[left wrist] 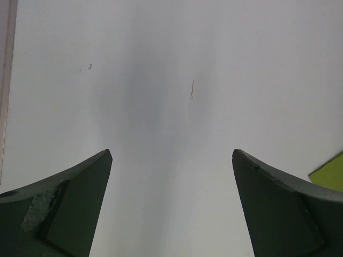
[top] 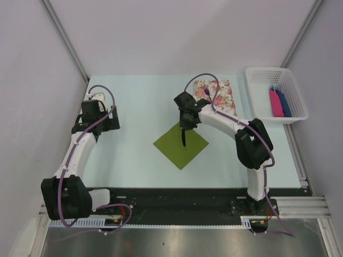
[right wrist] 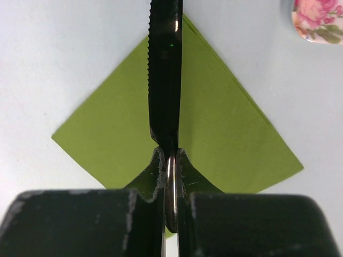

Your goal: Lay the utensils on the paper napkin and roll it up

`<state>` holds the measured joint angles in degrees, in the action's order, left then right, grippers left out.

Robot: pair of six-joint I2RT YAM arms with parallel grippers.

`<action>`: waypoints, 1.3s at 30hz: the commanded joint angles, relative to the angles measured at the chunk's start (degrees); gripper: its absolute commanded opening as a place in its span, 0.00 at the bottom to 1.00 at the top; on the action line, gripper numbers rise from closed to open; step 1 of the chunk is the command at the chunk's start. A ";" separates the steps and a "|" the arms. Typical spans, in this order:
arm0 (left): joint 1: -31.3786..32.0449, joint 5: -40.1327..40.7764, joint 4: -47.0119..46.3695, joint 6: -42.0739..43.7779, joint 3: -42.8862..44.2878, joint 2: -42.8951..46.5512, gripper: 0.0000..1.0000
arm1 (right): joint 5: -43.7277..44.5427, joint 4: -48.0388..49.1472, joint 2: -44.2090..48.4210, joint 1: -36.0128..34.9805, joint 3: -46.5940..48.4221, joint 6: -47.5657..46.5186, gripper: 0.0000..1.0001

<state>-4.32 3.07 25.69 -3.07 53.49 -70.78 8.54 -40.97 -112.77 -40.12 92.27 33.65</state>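
The olive-green paper napkin [top: 190,151] lies as a diamond in the middle of the table, also seen under the right wrist [right wrist: 225,134]. My right gripper [top: 185,124] [right wrist: 170,155] hovers over the napkin's far half, shut on the handle of a dark serrated knife [top: 183,138] [right wrist: 165,80], one of the utensils. The blade points out along the napkin's diagonal. My left gripper [top: 109,121] [left wrist: 171,155] stands open over bare table at the far left, nothing between its fingers. One napkin corner [left wrist: 328,176] shows at its view's right edge.
A pink-and-white floral mat [top: 222,96] [right wrist: 316,19] lies behind the right gripper, with a small dark piece [top: 207,90] on its left part. A white basket [top: 252,85] at the back right holds pink and blue flat pieces [top: 276,101].
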 commanded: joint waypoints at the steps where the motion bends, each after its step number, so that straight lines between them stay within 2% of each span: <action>1: -0.17 1.15 -2.66 -1.85 -1.46 4.16 1.00 | 2.54 0.98 -2.45 -1.36 3.70 3.61 0.00; 12: -0.16 -0.08 -1.52 -3.26 -1.82 6.89 1.00 | 3.42 1.60 -6.84 -2.24 4.85 3.18 0.00; 39: -0.52 -0.61 -2.40 -1.59 -1.73 5.22 1.00 | 2.10 -0.51 -13.00 -2.86 7.75 8.54 0.00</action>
<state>-4.34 2.79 24.88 -5.02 50.89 -65.39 9.61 -41.12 -125.69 -42.44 98.41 39.70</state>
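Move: Just under the right hand, which already grips the knife by its handle, lies the paper napkin: its middle is about 3 cm back, 1 cm to the left and some 9 cm below. The flowered tray stands about 19 cm ahead and 14 cm to the right of that hand, with the purple fork on it, some 18 cm ahead and 12 cm right. From the left hand the napkin is roughly 29 cm to the right and 2 cm back, some 14 cm below. Lowering the knife towards the napkin, the right hand sinks about 6.5 cm, fastest at first, and shifts nearly 3 cm left in two short spells, while its wrist tips only slightly. The fingers stay shut on the handle and the blade keeps pointing forward; whether the knife meets the paper can't be seen. ##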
